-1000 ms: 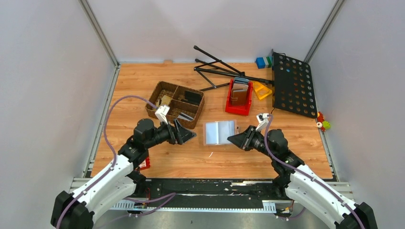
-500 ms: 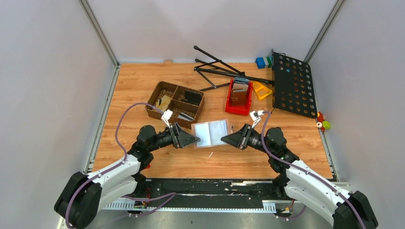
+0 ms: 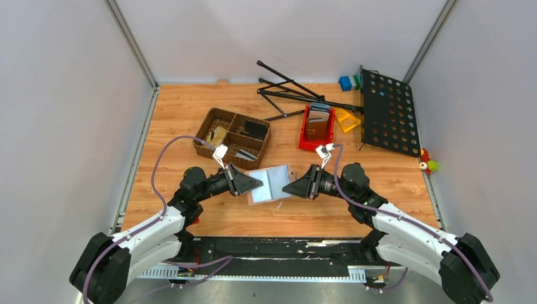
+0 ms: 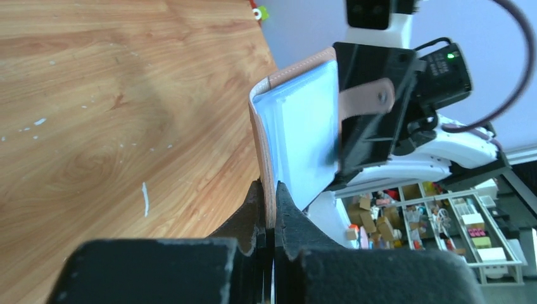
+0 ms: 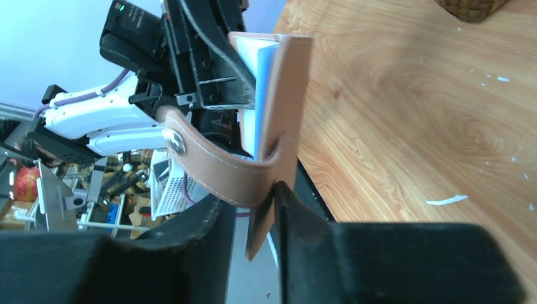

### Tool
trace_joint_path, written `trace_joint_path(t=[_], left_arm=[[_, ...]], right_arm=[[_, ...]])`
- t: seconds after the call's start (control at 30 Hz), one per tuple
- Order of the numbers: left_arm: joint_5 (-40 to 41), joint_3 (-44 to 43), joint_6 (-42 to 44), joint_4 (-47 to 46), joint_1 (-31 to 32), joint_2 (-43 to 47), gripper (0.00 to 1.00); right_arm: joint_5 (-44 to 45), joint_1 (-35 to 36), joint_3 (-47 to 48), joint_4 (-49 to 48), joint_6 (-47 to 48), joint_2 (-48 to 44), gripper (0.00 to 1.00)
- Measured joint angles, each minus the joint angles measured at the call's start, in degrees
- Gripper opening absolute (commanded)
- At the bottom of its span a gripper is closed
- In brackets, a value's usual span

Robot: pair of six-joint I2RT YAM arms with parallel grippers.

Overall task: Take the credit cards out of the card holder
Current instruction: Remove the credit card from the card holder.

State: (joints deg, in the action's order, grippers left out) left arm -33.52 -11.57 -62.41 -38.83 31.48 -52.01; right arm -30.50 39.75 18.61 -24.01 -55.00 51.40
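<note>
The card holder (image 3: 271, 182) hangs open above the table between my two grippers, its pale inside facing up. No credit cards show in it. My left gripper (image 3: 259, 184) is shut on its left edge, and the left wrist view has the brown edge (image 4: 261, 142) pinched between the left gripper's (image 4: 271, 190) tips. My right gripper (image 3: 286, 188) stands slightly open around the right flap (image 5: 288, 95). That flap rests against one finger, and the snap strap (image 5: 209, 161) curls over the other. A black card (image 3: 255, 128) lies in the wicker basket (image 3: 214, 116).
A red bin (image 3: 307, 144) with upright wallets stands behind the grippers. A black perforated music stand plate (image 3: 387, 111) and its legs (image 3: 288, 88) lie at the back right. A yellow piece (image 3: 347, 119), coloured blocks (image 3: 348, 82) and small toys (image 3: 429, 164) sit nearby.
The card holder has been carried left and raised a little higher by the right gripper. The left gripper, open before, has shut on its left edge. The right jaws have loosened.
</note>
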Motion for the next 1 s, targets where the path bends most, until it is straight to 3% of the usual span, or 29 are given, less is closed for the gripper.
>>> trace_joint_path(t=[0.07,0.1,0.2,0.4,0.6,0.73,0.87,1.0], left_arm=[[0.61,-0.74,1.6,3.98,0.04,1.16,0.0],[0.96,-1.22,2.51,6.16,0.04,1.81,0.0],[2.14,-2.12,4.55,10.75,0.04,3.91,0.0],[2.73,-2.21,5.92,14.6,0.04,5.29,0.0],[2.32,-2.21,5.53,14.34,0.04,4.83,0.0],[2.05,-2.21,5.01,13.46,0.04,4.76,0.0],[2.03,-2.21,4.68,13.07,0.04,4.74,0.0],[2.03,-2.21,3.98,12.15,0.04,4.68,0.0]], right_arm=[[-0.59,0.33,1.38,1.38,1.07,0.15,0.52],[-0.66,0.42,2.34,2.6,2.05,0.02,0.54],[0.02,0.63,4.17,6.45,4.42,-1.55,0.55],[2.14,0.63,4.59,12.83,8.09,-6.25,0.44],[2.6,0.63,5.49,17.09,10.36,-6.03,0.52],[3.17,0.63,6.05,19.45,11.72,-4.68,0.65],[5.99,0.63,6.32,23.5,12.57,-4.61,0.89],[8.13,0.63,6.23,26.01,12.63,-4.68,0.91]])
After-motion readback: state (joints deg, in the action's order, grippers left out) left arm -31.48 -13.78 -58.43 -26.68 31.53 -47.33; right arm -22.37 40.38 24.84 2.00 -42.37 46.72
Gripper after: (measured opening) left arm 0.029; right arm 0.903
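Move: The open card holder hangs between the hands at their own height, both still pinching it. Its middle lies about 4 cm left and 2 cm ahead of the right hand, and some 3 cm right of the left hand, level with it. The wicker basket is roughly 16 cm ahead, 10 cm left and 15 cm below the left hand; the red box is some 21 cm ahead, 11 cm right and 14 cm below the right hand. Rising barely 2 cm at first, the right hand spreads its fingers wide to let go of the holder's right edge, then drops about 5 cm while easing some 2.5 cm to the right, its fingertips tipping down around 15 degrees. The left hand keeps its pinch, dipping about 1.5 cm and coming partly back. ##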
